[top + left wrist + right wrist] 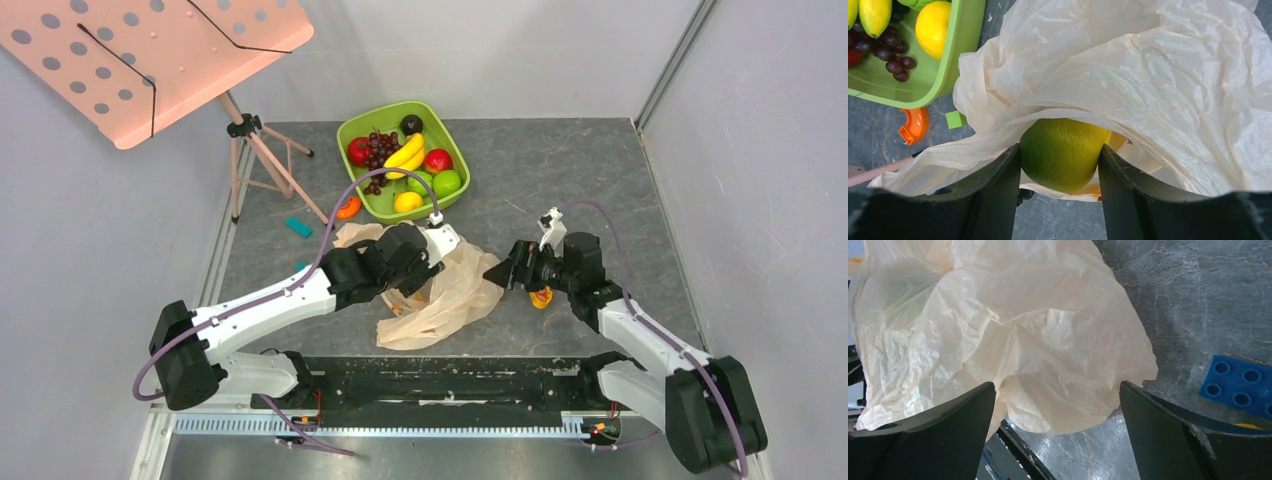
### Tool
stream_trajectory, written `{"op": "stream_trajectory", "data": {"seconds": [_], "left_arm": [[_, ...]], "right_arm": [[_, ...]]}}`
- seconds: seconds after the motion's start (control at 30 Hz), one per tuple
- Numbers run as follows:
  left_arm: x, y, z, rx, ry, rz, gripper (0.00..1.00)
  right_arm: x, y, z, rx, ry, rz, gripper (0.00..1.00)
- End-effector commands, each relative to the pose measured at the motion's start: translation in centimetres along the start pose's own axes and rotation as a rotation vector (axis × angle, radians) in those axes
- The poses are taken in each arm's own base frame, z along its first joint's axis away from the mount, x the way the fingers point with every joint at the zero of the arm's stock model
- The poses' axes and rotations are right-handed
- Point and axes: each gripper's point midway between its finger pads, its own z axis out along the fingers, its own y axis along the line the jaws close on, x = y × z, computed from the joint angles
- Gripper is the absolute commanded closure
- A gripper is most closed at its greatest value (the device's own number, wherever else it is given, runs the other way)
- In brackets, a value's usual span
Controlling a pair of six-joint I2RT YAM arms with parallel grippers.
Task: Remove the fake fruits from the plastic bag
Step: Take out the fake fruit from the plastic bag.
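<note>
The plastic bag [455, 290] lies crumpled on the grey table between my arms. My left gripper [1059, 165] is shut on a round green-yellow fake fruit [1060, 152] at the bag's [1148, 75] open edge, with film draped over the fruit's top. From above, the left gripper [410, 280] sits on the bag's left side. My right gripper [497, 272] is at the bag's right edge. It stands open [1058, 395] with a loose fold of the bag [998, 330] hanging between its fingers, untouched.
A green tub [462, 165] behind the bag holds a grape bunch [378, 150], a banana [405, 153] and other fruits. An orange piece [913, 125] and a green block [955, 119] lie beside it. A blue block [1240, 385] lies by the right gripper. A pink music stand [150, 50] stands far left.
</note>
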Motion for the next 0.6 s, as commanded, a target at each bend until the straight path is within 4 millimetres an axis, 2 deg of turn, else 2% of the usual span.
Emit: {"op": "stream_trajectory", "data": {"seconds": [0.0, 0.07, 0.13, 0.17, 0.3, 0.37, 0.43, 0.57], "left_arm": [[-2.5, -0.3, -0.5, 0.031, -0.082, -0.051, 0.60], [-2.5, -0.5, -0.3, 0.040, -0.078, -0.053, 0.60], [-2.6, -0.7, -0.3, 0.049, -0.082, -0.056, 0.60], [-2.7, -0.6, -0.4, 0.049, -0.087, -0.058, 0.60], [-3.0, -0.3, -1.0, 0.043, -0.098, -0.060, 0.60], [-3.2, -0.1, -1.6, 0.043, -0.101, -0.059, 0.60], [-3.6, -0.1, -2.4, 0.056, -0.116, -0.065, 0.60], [-6.0, -0.4, -5.4, 0.127, -0.211, -0.075, 0.60]], "right_arm": [[-0.3, 0.8, 1.4, -0.072, -0.020, -0.007, 0.02], [0.2, 0.4, 2.2, -0.060, 0.006, -0.013, 0.04], [0.7, -0.1, 3.0, -0.041, 0.037, -0.020, 0.11], [0.6, -0.2, 3.3, -0.037, 0.041, -0.027, 0.21], [0.4, -1.3, 4.0, 0.019, 0.043, -0.049, 0.79], [-0.5, -2.2, 3.8, 0.089, 0.017, -0.081, 1.00], [-2.0, -3.3, 3.0, 0.189, -0.026, -0.124, 1.00], [-5.3, -5.5, 0.8, 0.407, -0.108, -0.211, 1.00]]}}
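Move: The right hand, open and empty, has the plastic bag's right side about 2 cm to its left and some 5 cm below, neither ahead nor back. The blue block lies about 7 cm to that hand's right and 2 cm ahead, the orange flower some 9 cm right and 4 cm back. The left hand, already gripping the mango in the bag's mouth, has the bag's right side roughly 14 cm to its right and 11 cm lower, 1 cm ahead; the green basket's middle is about 24 cm ahead, 5 cm left. Down and slightly left, the right hand sinks about 5 cm onto the bag's right side and shuts its wide-open fingers fully on the film. It then turns back, drawing the pinched film some 3 cm forward and nearly as far right with a small rise. The left hand keeps its hold on the mango, easing about 1 cm back and right before starting to lift it. ##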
